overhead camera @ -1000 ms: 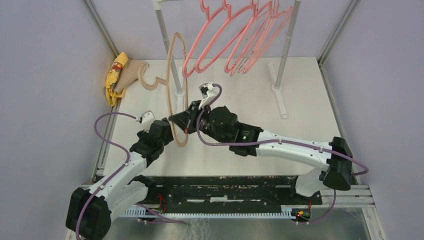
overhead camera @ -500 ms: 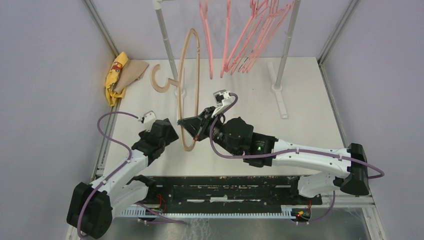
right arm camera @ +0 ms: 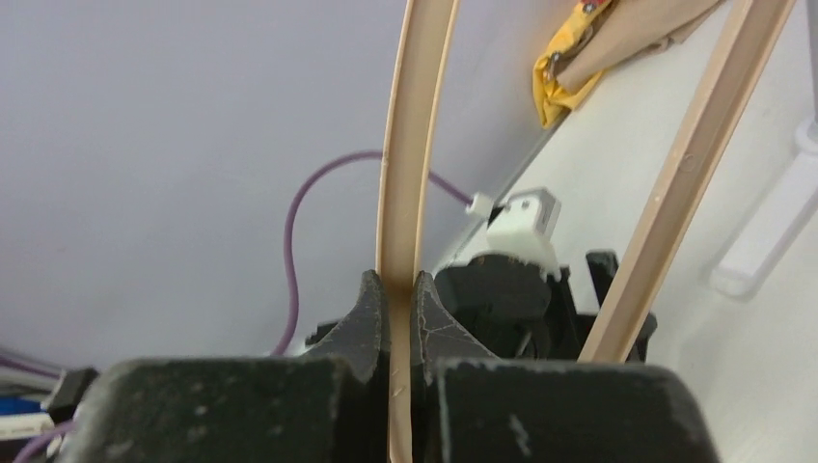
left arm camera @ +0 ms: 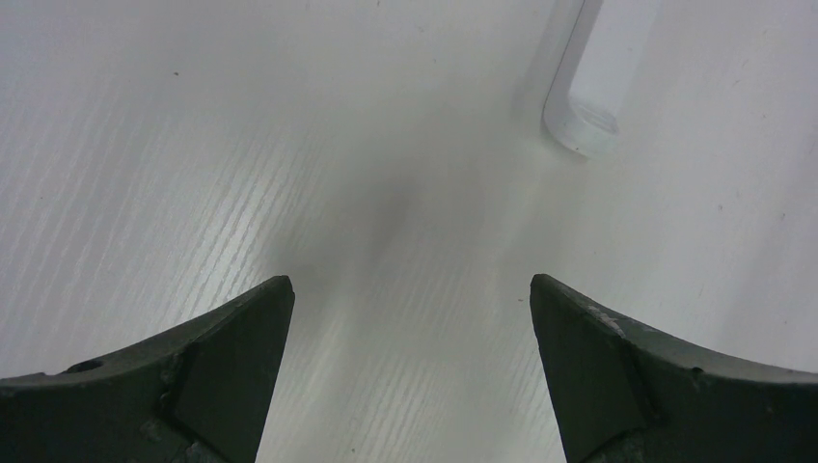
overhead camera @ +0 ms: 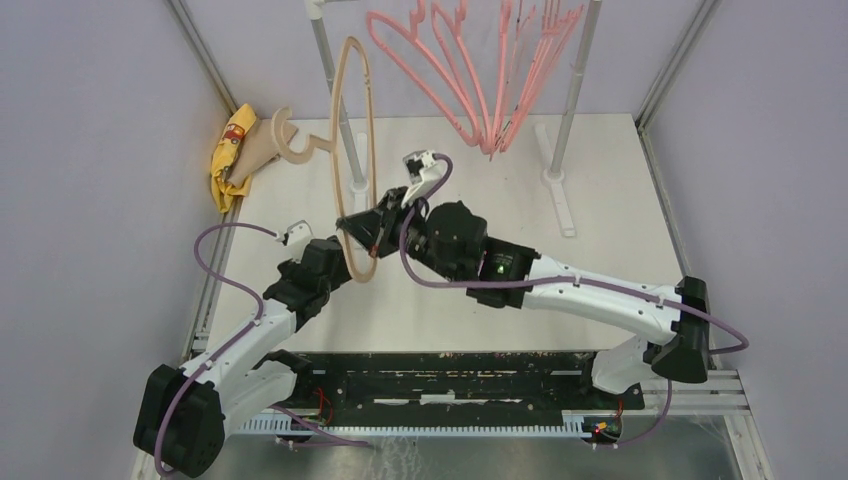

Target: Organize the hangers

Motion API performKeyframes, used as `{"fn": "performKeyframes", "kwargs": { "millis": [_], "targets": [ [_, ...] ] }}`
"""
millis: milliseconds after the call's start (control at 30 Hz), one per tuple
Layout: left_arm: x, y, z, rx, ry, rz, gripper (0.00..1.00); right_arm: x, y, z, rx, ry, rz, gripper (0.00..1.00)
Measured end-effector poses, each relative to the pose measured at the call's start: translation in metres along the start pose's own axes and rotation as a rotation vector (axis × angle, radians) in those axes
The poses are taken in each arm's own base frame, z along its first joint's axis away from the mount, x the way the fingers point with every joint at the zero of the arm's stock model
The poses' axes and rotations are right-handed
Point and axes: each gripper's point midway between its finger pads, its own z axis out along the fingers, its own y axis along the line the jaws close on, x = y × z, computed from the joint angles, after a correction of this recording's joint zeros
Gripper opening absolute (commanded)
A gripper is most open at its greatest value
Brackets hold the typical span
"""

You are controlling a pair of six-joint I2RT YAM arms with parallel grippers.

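Observation:
My right gripper (overhead camera: 362,228) is shut on the tan-beige hanger (overhead camera: 341,130) and holds it raised above the table, its hook (overhead camera: 290,140) pointing left towards the cloth. In the right wrist view the jaws (right arm camera: 397,289) pinch one tan bar (right arm camera: 413,145); the other bar (right arm camera: 695,164) crosses at the right. Several pink hangers (overhead camera: 470,80) hang on the rack at the back, tilted. My left gripper (overhead camera: 340,262) is open and empty just below the tan hanger's lower end; its wrist view (left arm camera: 410,289) shows bare table between its fingers.
Two white upright rack poles (overhead camera: 333,90) (overhead camera: 575,90) stand at the back, with white feet (overhead camera: 556,180) on the table (overhead camera: 600,230). One foot's end (left arm camera: 588,96) shows in the left wrist view. A yellow-and-tan cloth (overhead camera: 240,150) lies at the back left corner.
My right gripper has swung the tan hanger left and back, its hook now near the cloth. The pink hangers swing on the rack. The left arm has hardly moved.

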Motion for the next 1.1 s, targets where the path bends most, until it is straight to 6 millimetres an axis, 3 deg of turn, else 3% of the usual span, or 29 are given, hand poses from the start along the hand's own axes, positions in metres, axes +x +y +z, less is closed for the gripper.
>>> {"fn": "performKeyframes", "kwargs": {
  "millis": [133,267,533,667,833,1100],
  "targets": [
    [-0.002,-0.002,0.0,0.003,-0.003,-0.003,0.99,-0.035,-0.017,0.028,-0.001,-0.028,0.047,0.01],
    [-0.007,-0.006,0.0,0.009,-0.011,-0.007,0.99,-0.058,-0.033,0.051,-0.005,-0.039,0.075,0.01],
    [-0.011,-0.012,0.002,0.007,-0.01,-0.006,0.99,-0.087,-0.022,0.081,-0.11,-0.019,0.116,0.01],
    [-0.01,-0.011,0.004,-0.001,-0.004,0.0,0.99,-0.094,-0.029,0.086,-0.131,-0.014,0.151,0.01],
    [-0.008,-0.011,0.006,-0.013,0.008,0.008,0.99,-0.113,-0.053,0.096,-0.136,-0.035,0.225,0.01],
    [-0.006,-0.013,0.011,-0.023,0.019,0.017,0.99,-0.159,-0.101,0.114,-0.14,-0.13,0.376,0.01]
  ]
}}
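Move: The tan hanger is already pinched in the right hand. Its goal, the free stretch of rail beside the left post, lies about 27 cm ahead, 2 cm to the right and some 17 cm above. The left post stands about 27 cm ahead and 4 cm left, its middle roughly 10 cm lower; the nearest pink hanger hangs some 25 cm ahead, 12 cm right and 10 cm up. From the left hand that rail spot is about 20 cm ahead, 14 cm right and 49 cm up. The tan hanger, still pinched by its near side, is carried by the right hand about 21 cm forward and some 6 cm up, towards the bare rail between the left post and the pink hangers. The hand goes fast at first, eases midway, then speeds up again with the wrist rolling its left side up by over 20 degrees, swinging the hook upright. ##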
